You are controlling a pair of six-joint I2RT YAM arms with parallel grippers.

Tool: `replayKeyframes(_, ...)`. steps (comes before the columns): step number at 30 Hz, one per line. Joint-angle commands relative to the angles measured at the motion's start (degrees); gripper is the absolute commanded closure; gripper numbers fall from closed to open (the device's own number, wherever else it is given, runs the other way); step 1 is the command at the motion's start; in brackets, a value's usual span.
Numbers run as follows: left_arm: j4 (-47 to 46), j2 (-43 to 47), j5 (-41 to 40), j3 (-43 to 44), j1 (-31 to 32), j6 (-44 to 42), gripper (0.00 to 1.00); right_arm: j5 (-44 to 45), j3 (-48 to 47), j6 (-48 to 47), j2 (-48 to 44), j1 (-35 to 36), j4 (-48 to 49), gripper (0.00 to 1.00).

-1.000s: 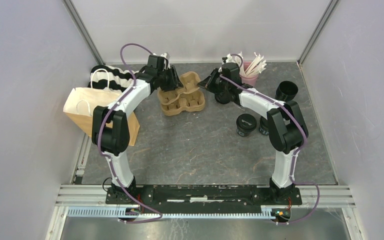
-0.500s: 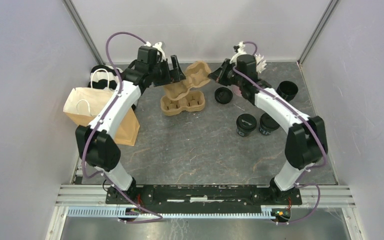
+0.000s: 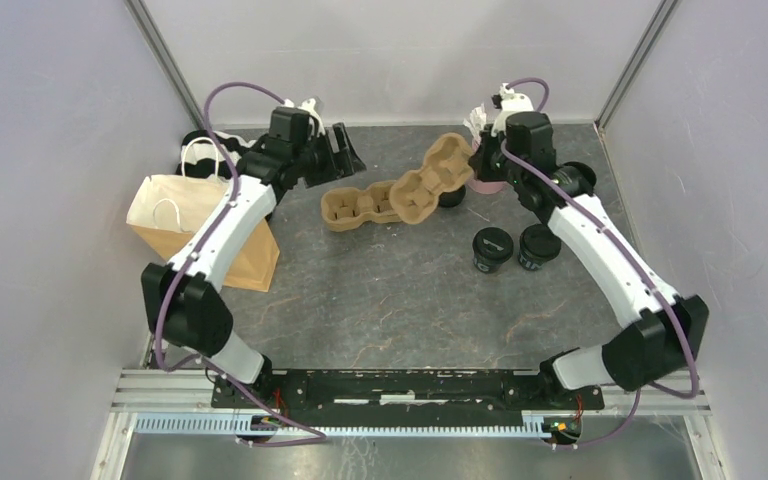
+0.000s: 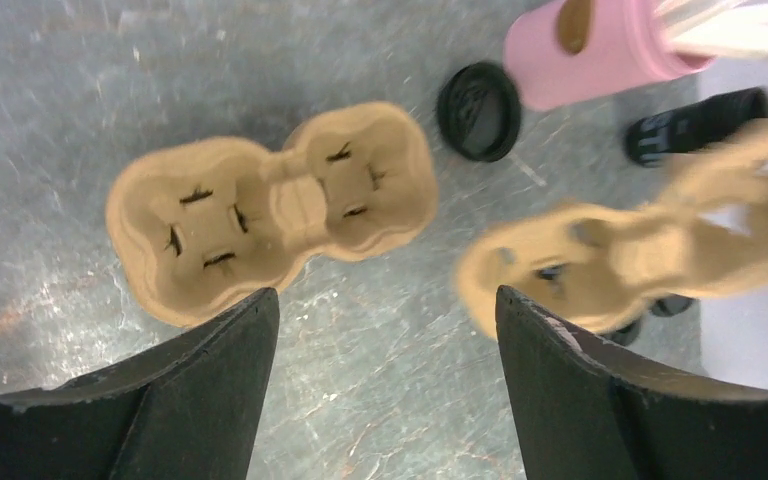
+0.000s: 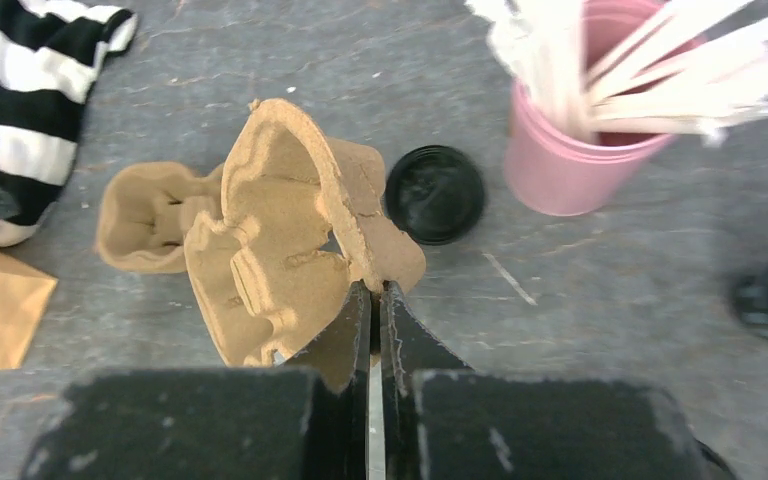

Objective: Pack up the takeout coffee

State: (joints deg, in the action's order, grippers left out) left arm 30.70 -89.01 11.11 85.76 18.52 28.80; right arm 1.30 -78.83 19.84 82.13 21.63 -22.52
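Note:
Two black takeout coffee cups with lids (image 3: pixel 492 248) (image 3: pixel 538 245) stand at the right of the table, apart from both grippers. My right gripper (image 3: pixel 477 160) (image 5: pixel 375 290) is shut on the rim of a brown pulp carrier tray (image 3: pixel 430 180) (image 5: pixel 280 240) and holds it tilted above the table. A second carrier tray (image 3: pixel 360 205) (image 4: pixel 270 215) lies flat below. Up at the back left of that flat tray hangs my left gripper (image 3: pixel 347 150) (image 4: pixel 385 300), open with nothing between its fingers.
A loose black lid (image 3: pixel 450 195) (image 5: pixel 434 193) lies by the pink cup of white sticks (image 5: pixel 570 160) (image 4: pixel 600 50). An open black cup (image 3: pixel 575 178) stands at the back right. A paper bag (image 3: pixel 175 215) and striped cloth (image 5: pixel 30 90) sit at the left.
My right gripper has carried one tray up and to the right, off the other. The left gripper has opened, let go of the trays and moved up.

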Motion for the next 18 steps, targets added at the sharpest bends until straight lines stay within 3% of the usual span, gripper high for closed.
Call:
replayKeyframes(1,0.25,-5.86,2.0,-2.62,1.58,1.75,0.17,9.23,-0.51,-7.98,-9.67,-0.02,-5.98,1.0)
replayKeyframes(7,0.62,-10.79,-3.47,-4.87,10.36,-0.12,0.19,12.53,3.73,-10.27,-18.88,-0.36,-6.04,1.0)
replayKeyframes(11,-1.41,-16.29,-7.41,-5.05,12.1,-1.84,0.19,12.23,2.79,-10.75,-20.77,-0.38,-6.71,1.0)
replayKeyframes(18,1.83,-31.32,-9.7,12.91,10.6,-8.19,0.16,6.68,3.16,-10.56,-23.97,-0.4,-5.85,1.0)
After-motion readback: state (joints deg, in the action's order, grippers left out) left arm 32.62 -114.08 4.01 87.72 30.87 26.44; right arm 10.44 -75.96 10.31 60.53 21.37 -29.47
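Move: The cup tray left on the table lies about 5 cm ahead of the open left hand, 2 cm to its right and 23 cm below; the held tray hangs some 17 cm right of that hand and 2 cm back, and a black lid lies 22 cm right, 9 cm ahead. From the right hand, the table tray is 4 cm ahead, 24 cm left and 25 cm below; the nearer lidded cup is 9 cm back, 6 cm right. The tray on the table is what the left hand drops towards: down nearly 20 cm and some 7 cm to the right, easing back before coming forward again, its open fingers tipping about 20 degrees further down to the tray's near edge by the right-hand cup well. The right hand keeps its pinch on the other tray and carries it up, back and right, roughly 8 cm each way, tipping its fingers up about 15 degrees, then holds it there. ##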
